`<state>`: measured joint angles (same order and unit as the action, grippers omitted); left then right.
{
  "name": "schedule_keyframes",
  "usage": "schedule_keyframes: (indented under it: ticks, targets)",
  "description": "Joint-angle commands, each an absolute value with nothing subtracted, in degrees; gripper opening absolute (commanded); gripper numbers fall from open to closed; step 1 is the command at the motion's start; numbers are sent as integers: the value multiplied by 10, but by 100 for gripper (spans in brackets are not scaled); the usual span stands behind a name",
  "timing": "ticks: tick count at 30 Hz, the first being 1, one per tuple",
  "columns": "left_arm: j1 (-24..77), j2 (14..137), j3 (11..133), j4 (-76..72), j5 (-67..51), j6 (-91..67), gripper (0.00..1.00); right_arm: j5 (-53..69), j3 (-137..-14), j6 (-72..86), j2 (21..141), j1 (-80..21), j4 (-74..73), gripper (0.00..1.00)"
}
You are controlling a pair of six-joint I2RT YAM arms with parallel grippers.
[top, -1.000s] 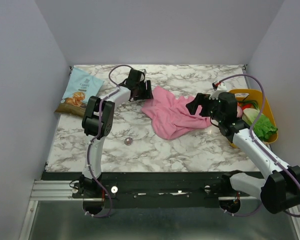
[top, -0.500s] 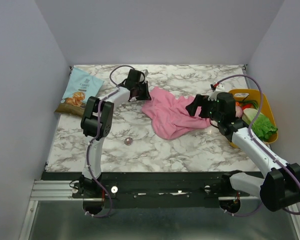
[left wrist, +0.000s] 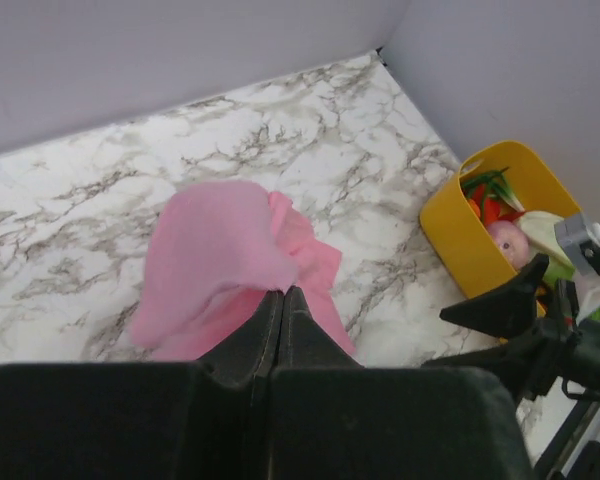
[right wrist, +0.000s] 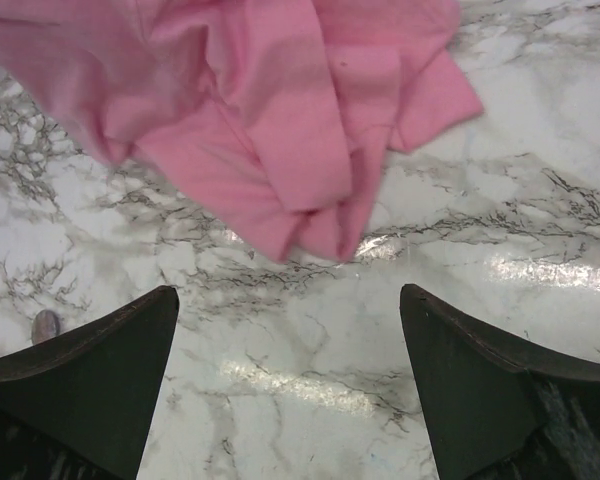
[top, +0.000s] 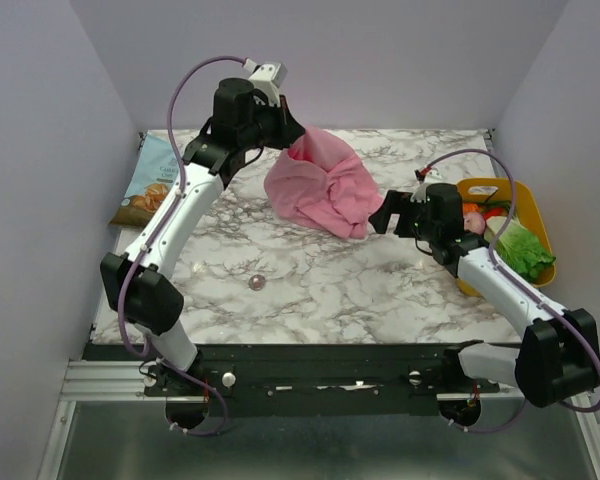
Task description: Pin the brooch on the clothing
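Note:
The clothing (top: 320,185), a pink T-shirt, is held up at one end, the rest still on the marble table. My left gripper (top: 290,138) is raised high and shut on its upper edge. In the left wrist view the shut fingertips (left wrist: 282,293) pinch the pink fabric (left wrist: 215,250). The brooch (top: 257,283), a tiny greyish disc, lies alone on the marble left of centre, also at the left edge of the right wrist view (right wrist: 45,325). My right gripper (top: 385,215) stands open just right of the shirt's lower folds (right wrist: 270,120), nothing between its fingers (right wrist: 90,370).
A blue snack bag (top: 148,180) lies at the back left. A yellow bin (top: 505,190) with vegetables stands at the right edge, seen also in the left wrist view (left wrist: 470,235). Grey walls close in the table on three sides.
My left gripper shut on the shirt's edge and rose, lifting one end of the shirt off the table. The right gripper dipped slightly, still open. The brooch stayed put.

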<state>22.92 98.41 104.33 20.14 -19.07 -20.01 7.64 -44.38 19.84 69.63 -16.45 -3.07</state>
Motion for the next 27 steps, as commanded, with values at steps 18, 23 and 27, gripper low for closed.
schedule_keyframes:
  ticks: [18,23,27]
  targets:
    - [231,832,833,226,-152,-175,0,116,-599,232,940,-200,-38,94]
    - [232,782,840,205,-218,-171,0,136,-616,211,908,-200,-16,94]
    - [234,753,818,179,-269,-170,0,160,-635,174,898,-200,-4,97]
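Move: The left hand already grips a raised corner of the clothing; the part lying on the table is centred about 3 cm ahead, 5 cm to its right and 33 cm below, and the brooch about 19 cm back, 12 cm left. For the open, empty right hand, the lying part is some 12 cm ahead, 13 cm left and 13 cm below, with the brooch about 10 cm back and 30 cm left, and the yellow basket level with it, 30 cm right. Down, back and a little left goes the left hand, dipping some 13 cm with the clothing's corner still pinched in its shut fingers, then it climbs most of that again while drawing farther back, towards its own side. The right hand meanwhile dips and comes forward and left, about 5 cm each way, towards the clothing's near right end, then partly rises, jaws wide. ##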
